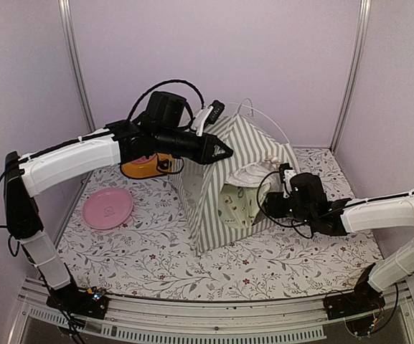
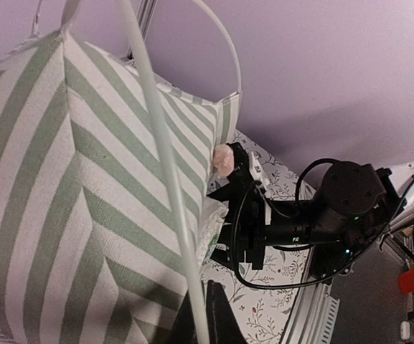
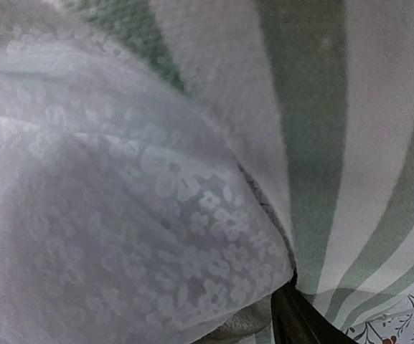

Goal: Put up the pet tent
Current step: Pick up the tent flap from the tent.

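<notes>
The pet tent point(image 1: 221, 186) stands in the middle of the table, with green and white stripes and a thin white pole point(image 1: 264, 115) arching over its peak. My left gripper point(image 1: 224, 152) is at the peak. In the left wrist view its dark fingers point(image 2: 217, 319) are shut on the white pole point(image 2: 165, 165), against the striped wall point(image 2: 63, 179). My right gripper point(image 1: 267, 204) is at the door on the tent's right side. Its jaws stand apart at the white lace curtain point(image 3: 120, 201). In the right wrist view only one finger point(image 3: 300, 322) shows.
An orange pet bowl point(image 1: 146, 166) sits behind the left arm and a pink plate point(image 1: 107, 208) lies at the left on the floral tablecloth point(image 1: 156, 265). A pale printed mat point(image 1: 237, 204) shows inside the tent door. Lilac walls enclose the back and sides.
</notes>
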Robot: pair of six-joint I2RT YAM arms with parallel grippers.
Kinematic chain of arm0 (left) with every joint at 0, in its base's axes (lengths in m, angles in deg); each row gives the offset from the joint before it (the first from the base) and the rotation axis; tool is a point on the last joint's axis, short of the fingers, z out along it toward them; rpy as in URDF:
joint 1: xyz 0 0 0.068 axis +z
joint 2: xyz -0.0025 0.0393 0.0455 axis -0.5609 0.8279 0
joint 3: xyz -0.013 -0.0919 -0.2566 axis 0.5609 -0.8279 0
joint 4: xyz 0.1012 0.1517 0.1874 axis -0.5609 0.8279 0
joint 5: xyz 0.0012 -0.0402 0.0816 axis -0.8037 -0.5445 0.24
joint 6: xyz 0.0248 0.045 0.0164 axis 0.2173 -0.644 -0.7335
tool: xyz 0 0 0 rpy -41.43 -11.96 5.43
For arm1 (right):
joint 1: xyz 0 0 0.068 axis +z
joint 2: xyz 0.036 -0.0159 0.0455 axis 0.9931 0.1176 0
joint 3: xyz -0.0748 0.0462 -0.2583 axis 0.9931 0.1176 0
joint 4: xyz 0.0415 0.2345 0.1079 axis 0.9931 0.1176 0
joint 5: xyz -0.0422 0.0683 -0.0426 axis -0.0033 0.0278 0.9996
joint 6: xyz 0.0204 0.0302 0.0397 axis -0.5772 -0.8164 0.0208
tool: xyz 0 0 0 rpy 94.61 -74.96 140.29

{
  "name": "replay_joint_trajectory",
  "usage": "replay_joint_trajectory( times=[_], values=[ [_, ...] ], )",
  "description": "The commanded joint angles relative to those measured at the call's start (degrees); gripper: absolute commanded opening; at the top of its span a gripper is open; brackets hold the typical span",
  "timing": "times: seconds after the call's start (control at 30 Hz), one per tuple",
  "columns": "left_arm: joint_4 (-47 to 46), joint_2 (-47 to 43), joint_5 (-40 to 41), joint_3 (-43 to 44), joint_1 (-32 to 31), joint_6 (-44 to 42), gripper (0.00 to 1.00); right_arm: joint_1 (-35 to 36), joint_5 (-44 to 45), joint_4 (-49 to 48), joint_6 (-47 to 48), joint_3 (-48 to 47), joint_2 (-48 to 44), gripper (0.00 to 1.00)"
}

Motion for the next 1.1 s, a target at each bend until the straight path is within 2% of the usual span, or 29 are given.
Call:
replay_joint_trajectory(
  times=[0.0, 0.1, 0.13, 0.3, 0.33, 0.43, 0.7, 0.9, 1.07],
  values=[
    [1.90, 1.41, -2.54, 2.06, -0.39, -2.02, 0.00, 0.80, 4.32, -2.28, -3.20, -2.27, 2.34, 0.61],
    [2.07, 1.65, -2.22, 2.40, -0.36, -2.45, 0.00, 0.79, 4.71, -2.54, -3.85, -3.18, 4.81, 0.61],
    [2.16, 1.64, -1.70, 2.48, -0.32, -2.61, 0.00, 0.79, 4.32, -2.12, -4.09, -3.69, 5.46, 0.55],
    [3.32, 1.83, 5.19, 2.14, 0.24, -4.03, 0.00, 0.86, 2.74, 2.27, -5.24, -4.88, 1.36, 0.06],
    [3.86, 1.99, 7.50, 2.09, 0.54, -4.17, 0.00, 0.92, 2.95, 3.93, -5.52, -4.80, -0.59, 0.01],
    [5.26, 2.95, 10.68, 2.08, 1.51, -4.90, 0.00, 0.91, 1.33, 7.78, -5.41, -4.65, -7.56, 0.00],
    [6.73, 5.20, 14.38, 2.49, 3.24, -6.15, 0.00, 0.90, -11.98, 18.64, -2.80, -7.19, -21.70, 0.00],
    [7.69, 7.19, 14.65, 3.93, 3.32, -6.79, 0.00, 0.85, -24.92, 21.93, -0.25, -13.05, -23.63, 0.00],
    [8.28, 7.76, 14.99, 4.60, 3.32, -7.62, 0.00, 0.92, -29.08, 23.82, 0.99, -20.20, -22.42, 0.00]
  ],
)
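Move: The hanging edge of the lace tent flap lies just off the right fingertips, some 2 cm ahead, 1 cm left and 1 cm lower. The printed mat in the doorway is about 4 cm ahead, 11 cm left and 5 cm lower. The pink bow sits nearly overhead, 1 cm ahead, straight in line sideways, 14 cm up. From the left hand, the flap edge lies roughly 4 cm ahead, 14 cm right and 18 cm down. The flap's loose edge is pinched as the right hand eases about 1 cm forward and down and shuts its open fingers; the hand then lifts it some 18 cm, drawing it back out of the doorway and finally slightly left, while rolling left side up and turning counter-clockwise about 20 degrees. The left hand, still shut on the white tent pole, shifts forward about 6 cm. ##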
